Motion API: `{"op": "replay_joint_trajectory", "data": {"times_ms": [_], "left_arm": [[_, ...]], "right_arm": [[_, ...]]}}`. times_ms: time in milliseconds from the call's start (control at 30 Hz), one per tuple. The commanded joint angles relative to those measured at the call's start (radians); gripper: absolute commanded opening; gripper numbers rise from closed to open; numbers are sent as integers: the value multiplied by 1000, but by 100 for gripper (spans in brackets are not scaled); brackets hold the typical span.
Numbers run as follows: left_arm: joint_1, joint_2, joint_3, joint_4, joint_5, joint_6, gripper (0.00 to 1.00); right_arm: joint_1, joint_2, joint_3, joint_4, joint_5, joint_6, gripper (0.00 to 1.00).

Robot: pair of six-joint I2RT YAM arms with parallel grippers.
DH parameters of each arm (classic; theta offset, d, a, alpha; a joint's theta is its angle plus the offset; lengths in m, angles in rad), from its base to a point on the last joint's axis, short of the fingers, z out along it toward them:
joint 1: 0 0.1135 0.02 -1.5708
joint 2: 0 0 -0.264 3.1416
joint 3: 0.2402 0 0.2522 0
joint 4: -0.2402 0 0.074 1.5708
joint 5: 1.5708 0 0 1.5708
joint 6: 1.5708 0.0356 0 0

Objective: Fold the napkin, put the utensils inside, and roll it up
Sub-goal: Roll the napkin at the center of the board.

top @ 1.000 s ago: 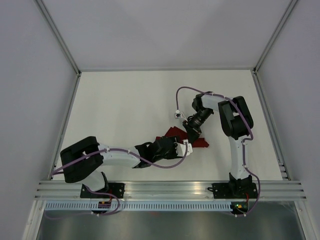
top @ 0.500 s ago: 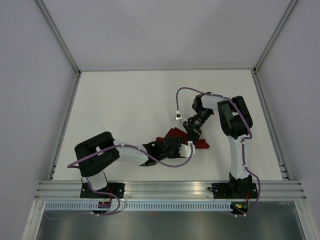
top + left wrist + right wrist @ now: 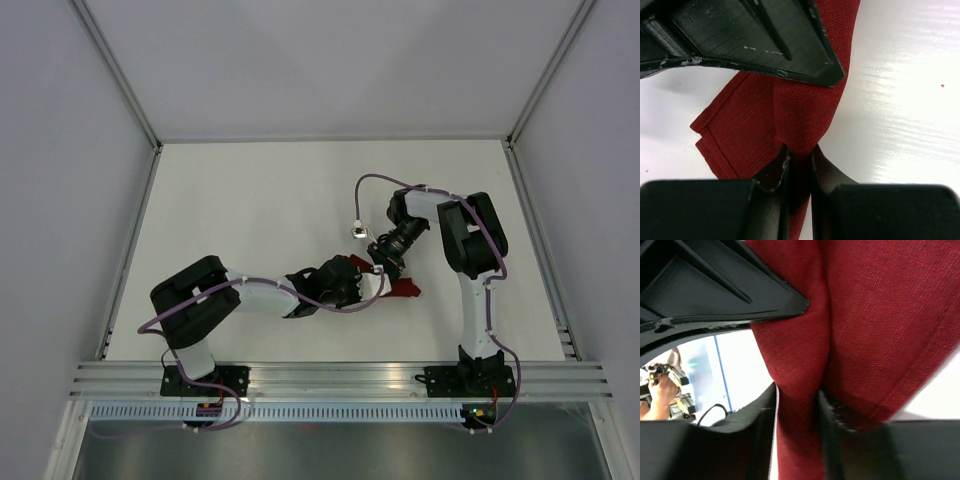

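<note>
The dark red napkin [image 3: 402,288] lies bunched on the white table [image 3: 250,200] between the two grippers, mostly covered by them. My left gripper [image 3: 352,276] reaches in from the left. In the left wrist view its jaws [image 3: 800,152] are shut on a raised fold of the napkin [image 3: 765,125]. My right gripper [image 3: 381,266] comes down from the right. Its jaws [image 3: 797,392] are partly open around another ridge of the napkin [image 3: 880,315], and the cloth fills the gap. Each wrist view shows the other gripper's black body [image 3: 750,35] [image 3: 715,285] close above. The utensils are out of view.
Grey walls enclose the table on three sides. An aluminium rail [image 3: 340,375] runs along the near edge by the arm bases. A purple cable with a small white connector [image 3: 356,230] hangs just left of the right wrist.
My left arm has come down onto the napkin, and its jaws have closed on a fold. The right gripper has barely shifted. Less of the napkin shows.
</note>
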Motion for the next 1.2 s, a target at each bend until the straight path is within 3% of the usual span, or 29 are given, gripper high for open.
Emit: {"op": "replay_joint_trajectory", "data": {"times_ms": [0,67,167,367,600,767,1000,1167], "left_arm": [[44,43,21,-46,148,-134,2],[73,42,24,-61,202,-154,2],[113,49,37,-95,285,-178,2],[166,85,104,-205,412,-195,2],[246,160,199,-340,602,-237,2],[309,279,336,-489,765,-238,2],[352,385,484,-641,891,-249,4],[361,434,541,-724,917,-249,6]], "right_arm": [[10,-10,-53,185,146,-34,49],[8,-69,-79,215,139,-16,58],[2,-158,-112,251,139,21,64],[-38,-330,-175,395,150,163,68],[-107,-556,-347,701,164,292,70],[-113,-773,-552,904,179,311,72],[-101,-978,-738,1002,159,236,74],[52,-1097,-902,1143,328,202,78]]}}
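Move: The napkin roll is in both grippers, its middle about 2 cm to the right of and 2 cm ahead of the left fingertips, and some 5 cm to the left of the right ones, level with them fore and aft. The roll's right end lies about 6 cm right of and 3 cm nearer than the right hand. A loose far flap sticks out roughly 6 cm ahead of the left hand, 1 cm to its left. The napkin roll stays pinched in the left fingers, which edge about 2 cm forward close to the board while the wrist turns some 55 degrees, swinging them from pointing outward to pointing back. The right fingers open and come off the roll, lift and arc forward and to the right over the board while their back-pointing tips swing to point down, then draw back and start sinking, open above the roll's right part. ##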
